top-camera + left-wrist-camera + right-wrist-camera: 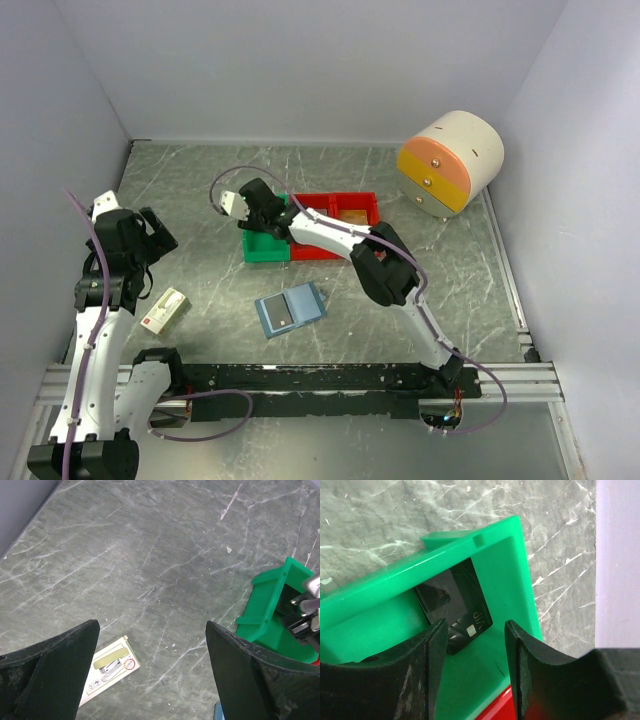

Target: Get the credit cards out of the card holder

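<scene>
The card holder (290, 310) lies open and flat on the table in front of the bins, slate blue with a darker grey patch on its left half. A dark credit card (452, 600) marked VIP rests inside the green bin (505, 555), leaning toward the bin's wall. My right gripper (475, 630) hangs just above that bin with its jaws apart; the card's near corner is hidden behind the left finger, and nothing is pinched. In the top view the right gripper (258, 222) reaches over the green bin (262, 248). My left gripper (152, 630) is wide open and holds nothing.
A cream-and-red stapler box (165, 308) lies under the left gripper (155, 235). Red bins (355, 198) adjoin the green one on its right. A round cream and orange drawer unit (450, 160) stands at the back right. Grey walls close in three sides.
</scene>
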Robot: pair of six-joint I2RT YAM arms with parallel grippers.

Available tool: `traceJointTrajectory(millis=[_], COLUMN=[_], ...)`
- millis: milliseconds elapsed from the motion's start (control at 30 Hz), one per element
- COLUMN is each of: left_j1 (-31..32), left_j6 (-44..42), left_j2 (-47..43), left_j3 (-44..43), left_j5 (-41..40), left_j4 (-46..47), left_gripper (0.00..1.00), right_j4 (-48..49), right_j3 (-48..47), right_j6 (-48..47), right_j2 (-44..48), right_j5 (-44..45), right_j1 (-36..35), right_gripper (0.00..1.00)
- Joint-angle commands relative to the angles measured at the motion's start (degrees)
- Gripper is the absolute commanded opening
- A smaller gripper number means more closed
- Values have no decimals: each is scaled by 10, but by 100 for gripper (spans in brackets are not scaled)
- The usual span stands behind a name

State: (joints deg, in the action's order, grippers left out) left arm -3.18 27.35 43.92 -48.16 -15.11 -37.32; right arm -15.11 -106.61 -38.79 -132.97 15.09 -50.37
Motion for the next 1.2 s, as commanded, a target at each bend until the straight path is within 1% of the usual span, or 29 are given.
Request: traceJointTrajectory(millis=[0,133,200,300,333,433,567,633,733,800,1000,1167], left_j1=[-7,-7,-7,-7,-7,-7,-8,-8,-8,-8,-8,-8], left_j6=[-10,-12,-12,-11,-11,-12,-11,-11,-9,-8,-12,-19], left_j2=[2,1,1,1,2,8,18,21,30,39,57,57], left_j3=[-4,-2,-2,-1,-1,-1,-4,-1,-1,-3,-4,4], left_j5=[9,16,17,21,24,34,35,33,27,24,41,71], left_j4=[6,8,8,10,11,13,10,11,11,8,6,20], left_gripper=[100,100,100,100,100,99,100,100,100,100,99,100], right_j4=[5,27,58,130,157,198,210,190,153,137,38,44], right_j3=[-4,24,62,154,188,288,422,465,530,557,587,627], right_j6=[35,101,147,231,275,384,531,594,693,720,763,779], right_j2=[55,120,165,261,299,386,485,522,569,595,649,683], right_j5=[-12,-31,-32,-21,-11,8,-23,-48,-55,-59,-60,-81], right_j1=[4,7,7,8,9,9,10,10,9,10,9,10], right_gripper=[50,52,57,65,67,71,73,74,75,75,76,76])
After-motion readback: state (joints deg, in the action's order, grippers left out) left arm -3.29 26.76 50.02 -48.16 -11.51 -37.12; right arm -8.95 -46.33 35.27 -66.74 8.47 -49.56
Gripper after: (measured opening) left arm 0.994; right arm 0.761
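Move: The dark card still in the open card holder's left pocket lies about 26 cm back of the right hand, 4 cm to its right and 6 cm lower. The green bin's middle is just under that hand, 3 cm back and 5 cm down, and the red bins' middle is about 18 cm to the right and 3 cm back. From the left hand the same card is some 22 cm right, 8 cm back and 20 cm down. Heading for the card holder, the right hand climbs clear of the green bin by about 20 cm, then swings back and to the right as it sinks halfway down again. Its wrist rolls left side up by some 60 degrees, turning clockwise, and the half-open fingers spread wider. The empty left hand sinks slightly, tipping down. ##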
